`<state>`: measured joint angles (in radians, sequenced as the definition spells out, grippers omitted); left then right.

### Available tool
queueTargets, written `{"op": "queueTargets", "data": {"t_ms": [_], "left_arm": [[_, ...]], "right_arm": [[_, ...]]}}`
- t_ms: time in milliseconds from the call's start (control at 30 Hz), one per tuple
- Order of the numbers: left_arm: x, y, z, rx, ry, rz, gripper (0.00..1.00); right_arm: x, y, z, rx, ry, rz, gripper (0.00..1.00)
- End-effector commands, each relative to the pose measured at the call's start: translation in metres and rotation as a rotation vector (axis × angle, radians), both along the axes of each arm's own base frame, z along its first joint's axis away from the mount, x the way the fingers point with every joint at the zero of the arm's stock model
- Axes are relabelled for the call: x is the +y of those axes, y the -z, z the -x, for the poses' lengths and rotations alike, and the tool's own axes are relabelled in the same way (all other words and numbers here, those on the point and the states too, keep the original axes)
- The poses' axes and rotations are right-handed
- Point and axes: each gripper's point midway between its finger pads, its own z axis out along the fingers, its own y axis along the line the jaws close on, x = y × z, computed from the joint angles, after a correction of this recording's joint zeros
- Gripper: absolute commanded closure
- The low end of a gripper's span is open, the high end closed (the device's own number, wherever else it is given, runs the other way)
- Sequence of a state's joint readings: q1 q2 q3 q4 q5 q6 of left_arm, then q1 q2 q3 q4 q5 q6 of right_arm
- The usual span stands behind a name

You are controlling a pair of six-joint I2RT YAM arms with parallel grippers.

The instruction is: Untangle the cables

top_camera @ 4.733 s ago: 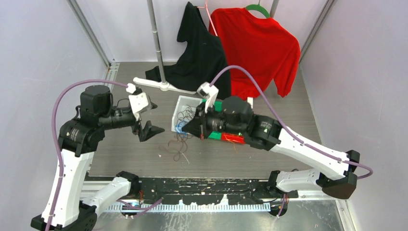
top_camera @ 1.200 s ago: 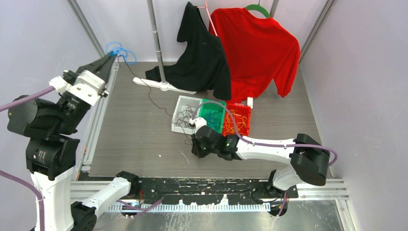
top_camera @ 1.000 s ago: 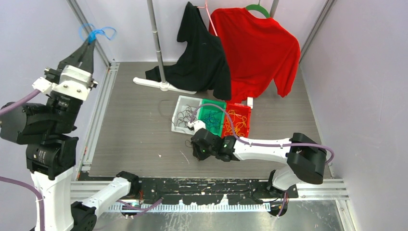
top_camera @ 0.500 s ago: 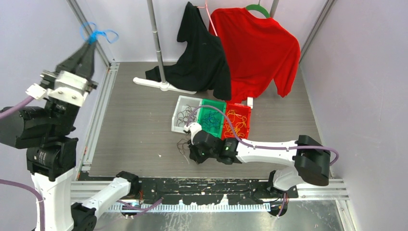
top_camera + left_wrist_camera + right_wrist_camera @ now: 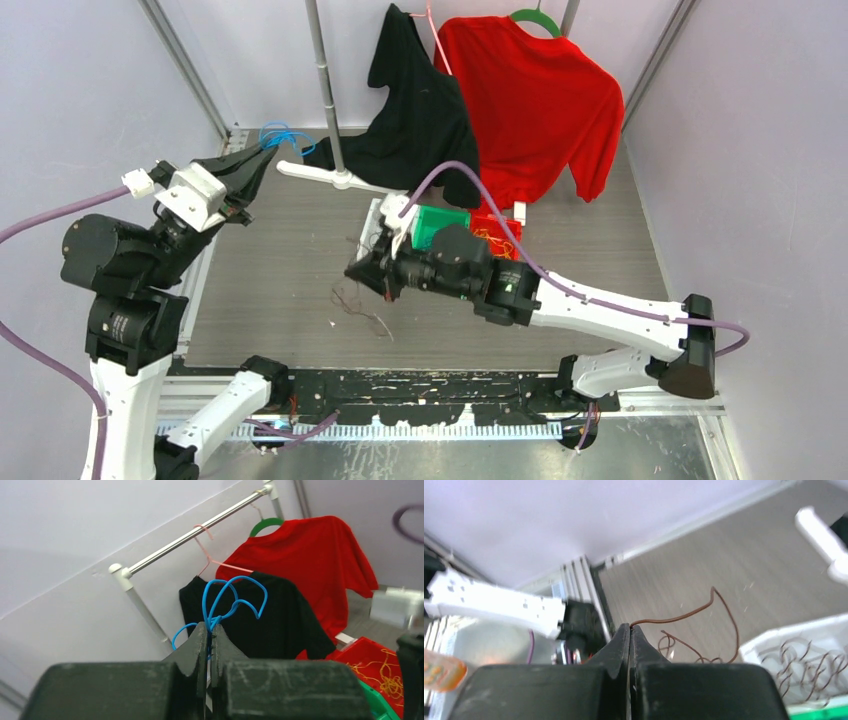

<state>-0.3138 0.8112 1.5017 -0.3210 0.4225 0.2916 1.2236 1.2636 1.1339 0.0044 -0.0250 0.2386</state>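
A blue cable [image 5: 277, 133] sticks up in loops from my left gripper [image 5: 266, 153], which is shut on it above the table's back left corner. The left wrist view shows the blue cable [image 5: 232, 597] pinched at the tips of that gripper [image 5: 209, 628]. My right gripper [image 5: 351, 272] hangs over the middle of the table, shut on one end of a thin brown cable [image 5: 684, 615]. The brown cable's loose strands [image 5: 353, 299] trail down onto the table below the right gripper [image 5: 630, 628].
Three bins stand in a row behind the right arm: a white bin [image 5: 377, 212] holding dark cables, a green bin [image 5: 440, 217], and a red bin [image 5: 497, 228] holding orange cables. A clothes rack pole [image 5: 325, 90] with a black shirt [image 5: 415, 100] and a red shirt [image 5: 535, 100] fills the back.
My left arm has come down from high by the back left wall, carrying the blue cable. My right arm has risen off the table and shifted left, lifting the brown cable.
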Motion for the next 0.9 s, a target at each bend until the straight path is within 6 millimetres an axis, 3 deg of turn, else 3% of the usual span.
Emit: {"op": "queueTargets", "data": {"t_ms": [0,133,333,467,600,867], "left_arm": [[0.035,-0.03,0.002,-0.127,-0.177,0.097,1.0],[0.052,-0.037,0.006,-0.192,-0.264,0.107,1.0],[0.048,-0.032,0.018,-0.206,-0.231,0.072,1.0],[0.049,-0.029,0.018,-0.202,-0.239,0.058,1.0],[0.046,-0.026,0.02,-0.193,-0.224,0.044,1.0],[0.038,-0.02,0.022,-0.172,-0.178,0.02,1.0]], "right_arm": [[-0.003,-0.072,-0.028,-0.113,0.041,-0.125,0.99],[-0.001,-0.085,-0.055,-0.131,0.065,-0.143,0.99],[-0.002,-0.101,-0.1,-0.158,0.109,-0.16,0.99],[-0.007,-0.1,-0.13,-0.156,0.141,-0.152,0.99],[-0.009,-0.08,-0.153,-0.128,0.171,-0.117,0.99],[-0.012,-0.008,-0.181,-0.033,0.224,-0.017,0.99]]}}
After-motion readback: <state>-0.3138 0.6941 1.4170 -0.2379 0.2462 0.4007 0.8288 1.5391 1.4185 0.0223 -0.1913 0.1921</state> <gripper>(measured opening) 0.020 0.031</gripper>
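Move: My right hand already grips the brown cable, its loose tail hanging down. The white bin it belongs in lies about 20 cm ahead, 1 cm to the right and some 29 cm below. The green bin is about 19 cm ahead and 12 cm right, the red one 16 cm ahead and 24 cm right, both at that same depth. From my left hand, the white bin lies roughly 13 cm ahead, 11 cm right and 53 cm below. Keeping the brown cable pinched, I swing my right hand about 17 cm forward towards the white bin. I lift it some 7 cm early on, then let it sink most of that again while the wrist turns slightly clockwise. My left hand keeps hold of the blue cable and draws some 4 cm left, away from the bins, turning a little counter-clockwise. ##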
